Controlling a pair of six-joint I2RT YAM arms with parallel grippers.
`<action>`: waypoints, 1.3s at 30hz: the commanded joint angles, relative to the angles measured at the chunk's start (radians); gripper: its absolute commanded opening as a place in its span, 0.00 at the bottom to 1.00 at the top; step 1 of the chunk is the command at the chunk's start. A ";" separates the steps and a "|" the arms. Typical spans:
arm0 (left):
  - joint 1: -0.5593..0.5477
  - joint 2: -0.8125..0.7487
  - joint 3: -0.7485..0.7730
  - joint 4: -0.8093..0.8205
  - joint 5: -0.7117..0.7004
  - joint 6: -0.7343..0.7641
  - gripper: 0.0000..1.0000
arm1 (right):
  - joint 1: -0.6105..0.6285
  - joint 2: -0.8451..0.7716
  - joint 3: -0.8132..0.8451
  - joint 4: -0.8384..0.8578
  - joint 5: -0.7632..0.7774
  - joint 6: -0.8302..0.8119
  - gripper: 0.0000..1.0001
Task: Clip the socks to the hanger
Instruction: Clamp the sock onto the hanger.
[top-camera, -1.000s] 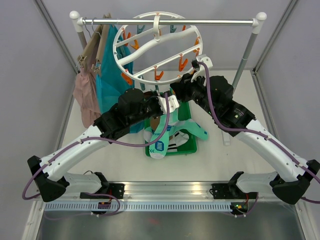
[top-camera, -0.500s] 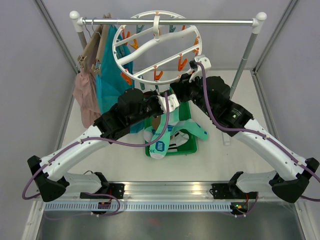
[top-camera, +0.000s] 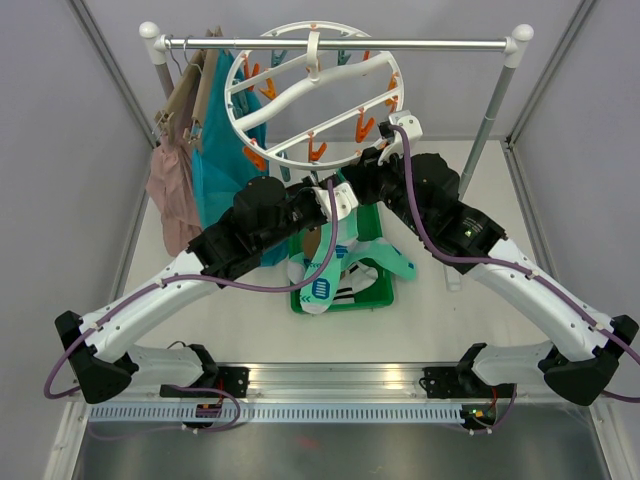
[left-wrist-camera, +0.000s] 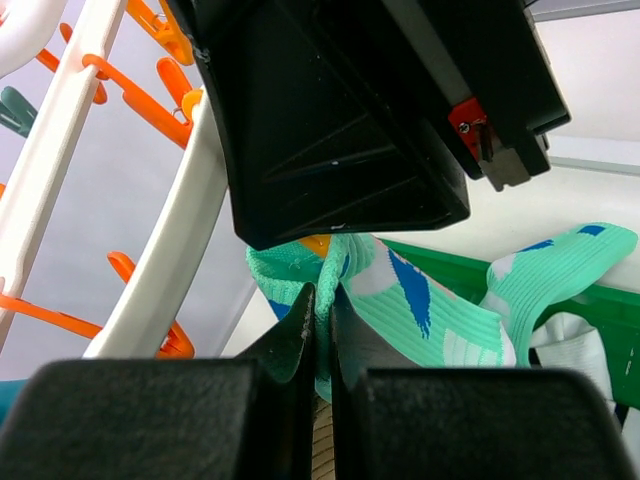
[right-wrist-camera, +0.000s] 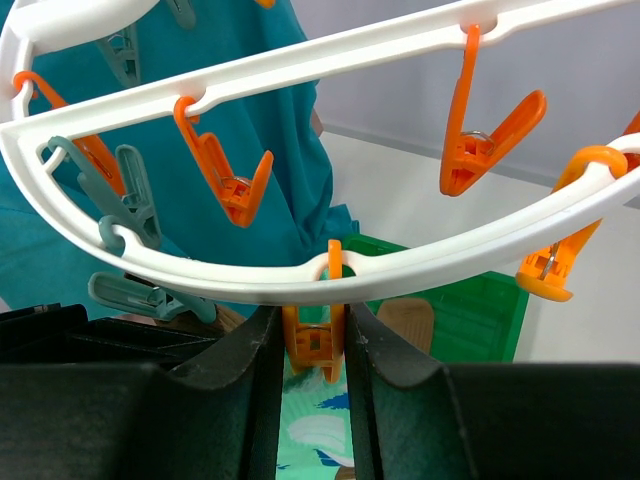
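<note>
The round white ring hanger (top-camera: 300, 95) hangs from the rail with orange and teal pegs; its rim also shows in the right wrist view (right-wrist-camera: 330, 270). My left gripper (left-wrist-camera: 322, 320) is shut on the cuff of a mint-teal sock (left-wrist-camera: 420, 310), held up under the ring's lower rim; the sock hangs over the basket (top-camera: 322, 270). My right gripper (right-wrist-camera: 312, 345) is shut on an orange peg (right-wrist-camera: 315, 340) at the ring's lower rim, squeezing its handles. Its black body fills the top of the left wrist view (left-wrist-camera: 350, 110). More socks, brown, white and teal, lie in the green basket (top-camera: 385, 290).
A large teal garment (top-camera: 220, 150) and a pink-beige garment (top-camera: 170, 185) hang on tan hangers at the rail's left end. The rail's right post (top-camera: 495, 100) stands at the back right. Both arms crowd the space under the ring.
The left gripper has lifted the mint-teal sock slightly up toward the peg. The ring has hardly moved. The right gripper stays on the peg.
</note>
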 joint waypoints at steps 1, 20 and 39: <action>-0.007 -0.021 0.005 0.050 0.001 -0.018 0.02 | 0.002 0.000 0.039 0.022 0.026 -0.004 0.00; -0.007 -0.098 0.106 -0.154 -0.075 -0.434 0.04 | 0.002 -0.102 -0.043 0.027 -0.113 0.119 0.79; -0.005 -0.083 0.313 -0.504 -0.571 -0.590 0.02 | 0.002 -0.287 -0.275 -0.045 0.015 0.139 0.80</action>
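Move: An orange clip on the near rim of the hanger sits between the right fingers, right at that hand's point; the left hand, already pinching the sock's edge, has this clip about 3 cm to its right, 2 cm ahead and 2 cm up. From the right hand, a grey clip hangs roughly 6 cm to the left, level with it, a second orange clip about 5 cm left and 6 cm ahead, and a third orange clip some 4 cm right and 10 cm ahead. The right fingers spread wide and let go of the squeezed orange clip so it can shut on the sock, then that hand draws back from the rim about 5 cm and some 4 cm to the right, sinking a little at the end. The left hand keeps its pinch on the sock and, once the right has opened, swings about 11 cm left and a few centimetres up, turning some 30 degrees counter-clockwise and tipping downward, drawing the clipped sock and the rim along with it. ##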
